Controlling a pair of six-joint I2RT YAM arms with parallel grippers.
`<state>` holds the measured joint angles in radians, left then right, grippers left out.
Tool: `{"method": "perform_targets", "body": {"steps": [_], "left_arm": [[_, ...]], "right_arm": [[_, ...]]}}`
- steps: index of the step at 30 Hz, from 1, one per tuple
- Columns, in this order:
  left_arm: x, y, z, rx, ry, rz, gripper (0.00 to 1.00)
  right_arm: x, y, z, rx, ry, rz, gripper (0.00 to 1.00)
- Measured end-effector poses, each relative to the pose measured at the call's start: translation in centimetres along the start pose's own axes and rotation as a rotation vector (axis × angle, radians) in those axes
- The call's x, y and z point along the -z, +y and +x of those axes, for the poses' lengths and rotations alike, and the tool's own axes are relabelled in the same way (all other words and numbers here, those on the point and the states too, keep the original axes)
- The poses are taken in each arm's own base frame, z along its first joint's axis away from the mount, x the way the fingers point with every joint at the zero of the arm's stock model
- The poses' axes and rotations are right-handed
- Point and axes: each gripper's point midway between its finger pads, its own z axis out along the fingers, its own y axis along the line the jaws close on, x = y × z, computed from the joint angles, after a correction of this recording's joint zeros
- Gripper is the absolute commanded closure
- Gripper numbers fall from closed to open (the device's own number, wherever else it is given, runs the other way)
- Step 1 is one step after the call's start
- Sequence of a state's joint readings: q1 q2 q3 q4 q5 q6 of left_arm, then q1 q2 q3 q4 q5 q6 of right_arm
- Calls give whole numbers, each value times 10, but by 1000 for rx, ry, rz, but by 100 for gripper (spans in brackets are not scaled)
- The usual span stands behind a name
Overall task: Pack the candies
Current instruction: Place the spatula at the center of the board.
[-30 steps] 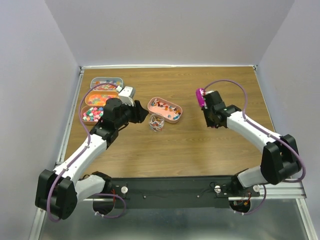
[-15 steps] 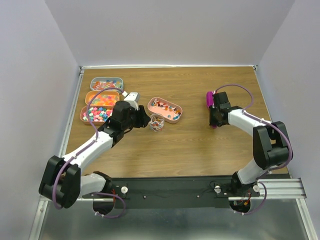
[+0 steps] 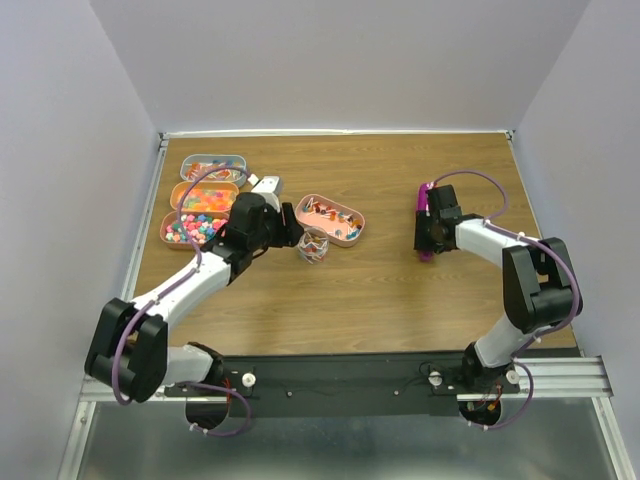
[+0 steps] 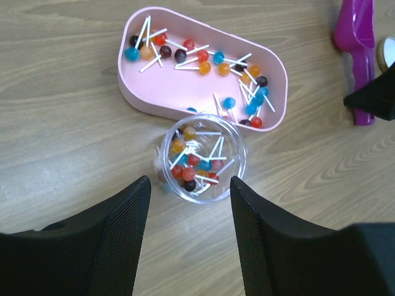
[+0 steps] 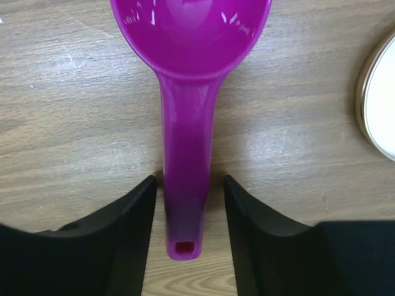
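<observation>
The candies are small lollipops lying in a pink tray [image 4: 133, 86] and in a clear round jar [image 4: 199, 161] just in front of it. More candies fill three trays at the left [image 3: 205, 197]. My left gripper [image 4: 190, 185] is open, its fingers just short of the jar [image 3: 313, 246] and not touching it. The magenta scoop [image 5: 188, 92] lies flat on the table, empty. My right gripper [image 5: 188, 182] is open with a finger on each side of the scoop's handle, gaps showing on both sides. In the top view this gripper [image 3: 428, 238] covers the middle of the scoop [image 3: 424, 198].
A round cream lid [image 5: 381, 98] lies on the table just right of the scoop. The pink tray [image 3: 331, 219] sits mid-table, behind the jar. Grey walls enclose the wooden table [image 3: 370, 290] on three sides.
The right gripper lowered the scoop, set it on the table and opened off its handle. The left gripper swung a little toward the jar and opened wider.
</observation>
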<state>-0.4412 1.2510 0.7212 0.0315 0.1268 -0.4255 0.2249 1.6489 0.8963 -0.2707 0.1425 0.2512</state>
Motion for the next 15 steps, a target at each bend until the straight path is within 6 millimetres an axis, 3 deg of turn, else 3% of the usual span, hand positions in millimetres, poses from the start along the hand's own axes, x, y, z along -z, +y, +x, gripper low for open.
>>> {"method": "perform_targets", "body": {"steps": [8,11,15], "left_arm": [[-27,3,-23,-47,41,-50,37],[-44,8,-39,-77,54,-79,39],[-72,18,-50,-120,95,-107,41]], "right_arm": [[11,-2,-1,-6,-12,0,21],[26,-2,-10,-15,-48,-4,12],[55,0,-30,-30,-136,-38,10]]}}
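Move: The spatula already lies released on the board, its middle about 6 cm straight ahead of the right hand and 1 cm lower; the round lid is some 4 cm ahead and 12 cm right of that hand, the lollipop tray about 7 cm ahead and 23 cm left. From the left hand, that tray lies roughly 9 cm ahead, 8 cm right and 12 cm below; the jar of lollipops stands 2 cm ahead, 4 cm right and 9 cm below. Spread the right fingers wide on either side of the spatula's handle and, after a brief pause low down, lift that hand almost straight up, some 6 cm. Meanwhile bring the left gripper forward about 9 cm, nearly level, past the jar towards the left end of the lollipop tray, rolling its left side up a little and keeping its fingers open and empty. ##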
